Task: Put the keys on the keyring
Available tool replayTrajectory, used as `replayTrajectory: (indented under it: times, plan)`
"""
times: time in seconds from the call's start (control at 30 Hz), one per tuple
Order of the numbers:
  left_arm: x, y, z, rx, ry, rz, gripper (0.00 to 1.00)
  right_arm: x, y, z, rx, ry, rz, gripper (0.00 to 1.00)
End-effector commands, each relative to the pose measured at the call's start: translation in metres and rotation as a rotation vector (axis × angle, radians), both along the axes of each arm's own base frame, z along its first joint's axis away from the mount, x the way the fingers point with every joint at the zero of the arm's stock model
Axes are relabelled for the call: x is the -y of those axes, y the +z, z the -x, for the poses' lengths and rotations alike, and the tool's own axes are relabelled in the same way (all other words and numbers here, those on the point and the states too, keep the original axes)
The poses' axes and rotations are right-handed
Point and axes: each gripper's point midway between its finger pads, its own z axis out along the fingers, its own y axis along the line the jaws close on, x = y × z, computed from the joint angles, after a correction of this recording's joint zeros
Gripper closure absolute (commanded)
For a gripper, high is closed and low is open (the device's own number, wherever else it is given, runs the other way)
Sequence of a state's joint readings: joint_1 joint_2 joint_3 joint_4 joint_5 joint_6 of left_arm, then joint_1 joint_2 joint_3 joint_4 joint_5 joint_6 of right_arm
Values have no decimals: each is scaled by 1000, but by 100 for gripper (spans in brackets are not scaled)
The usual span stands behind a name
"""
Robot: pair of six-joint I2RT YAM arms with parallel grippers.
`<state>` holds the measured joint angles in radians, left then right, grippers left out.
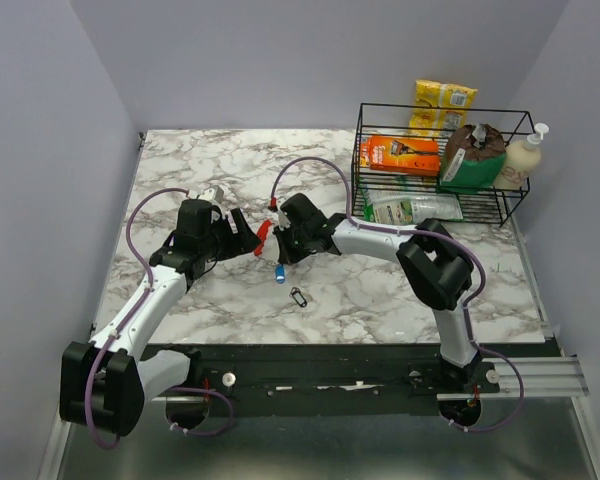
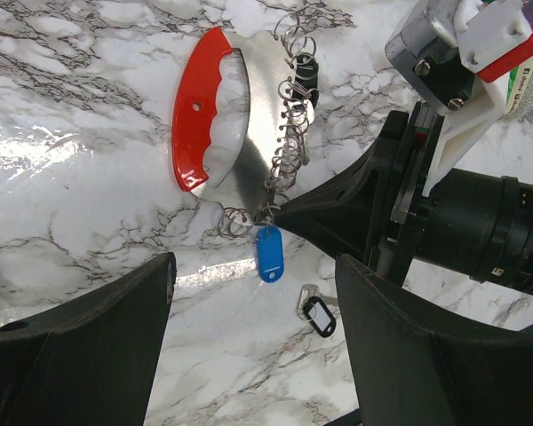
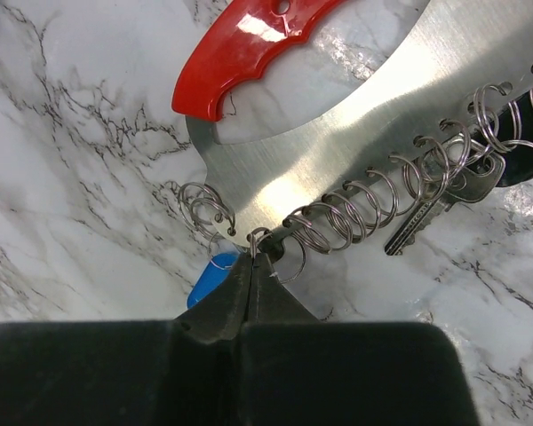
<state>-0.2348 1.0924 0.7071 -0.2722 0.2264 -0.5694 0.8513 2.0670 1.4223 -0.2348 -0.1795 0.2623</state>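
The keyring point(image 2: 199, 114) is a red-handled silvery crescent plate with several wire rings along its edge, lying on the marble table point(image 1: 400, 290). It also shows as the keyring point(image 1: 264, 232) and the keyring point(image 3: 249, 53). My right gripper point(image 3: 253, 256) is shut, pinching a small ring at the plate's lower corner. A blue-headed key point(image 2: 268, 253) hangs just under that ring. A black-headed key point(image 2: 319, 316) lies loose nearer me. Another key point(image 3: 422, 222) hangs on the rings. My left gripper point(image 2: 253, 355) stands open beside the keyring, holding nothing.
A black wire basket point(image 1: 510, 115) at the back right holds an orange packet point(image 1: 402, 154), a green bag point(image 1: 472, 158) and other packs. A soap bottle point(image 1: 525, 155) stands at its right end. Grey walls close in the table's left, back and right.
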Motion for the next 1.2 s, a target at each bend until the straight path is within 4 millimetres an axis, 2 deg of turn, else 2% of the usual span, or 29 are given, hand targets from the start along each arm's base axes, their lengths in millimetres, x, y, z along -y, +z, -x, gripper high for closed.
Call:
replayTrajectory:
  times: [0.0, 0.23, 0.57, 0.9, 0.97, 1.17]
  plan:
    - [1, 11, -3, 15, -16, 6, 19, -1, 5, -3, 21, -9, 18, 99]
    - [1, 15, -2, 26, -28, -2, 19, 6, 29, -3, 72, -12, 2, 99]
    - [4, 36, -1, 94, -63, 5, 19, 15, 74, -7, 174, -16, -34, 100]
    - [16, 74, 7, 235, -158, 54, 21, 21, 116, -1, 281, 65, -88, 100]
    - [19, 86, 10, 277, -181, 66, 22, 22, 120, 0, 303, 83, -92, 100]
    - [26, 117, 19, 384, -250, 87, 24, 25, 149, 2, 373, 108, -132, 99]
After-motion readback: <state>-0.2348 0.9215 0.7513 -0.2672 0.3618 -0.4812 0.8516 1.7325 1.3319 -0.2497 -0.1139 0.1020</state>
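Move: The keyring's ring at its near corner is already pinched in the right fingertips; the keyring's middle lies about 5 cm ahead and 2 cm left of that hand, roughly 1 cm lower. The blue tag lies some 3 cm back and 1 cm left, and the black tag at the plate's far end about 9 cm ahead, 4 cm right. The loose black-framed tag sits 9 cm back, 3 cm right. From the open left hand the keyring is about 6 cm ahead, 6 cm right and 12 cm below. The keyring is drawn up off the marble by the ring at its near corner, which the shut right fingertips keep pinched: after a brief pause the right hand climbs about 12 cm, drifting slightly right late on and tilting some 15 degrees. The empty left hand, staying wide open, also rises, about 7 cm, easing slightly back and to the right, away from the keyring's old place. ##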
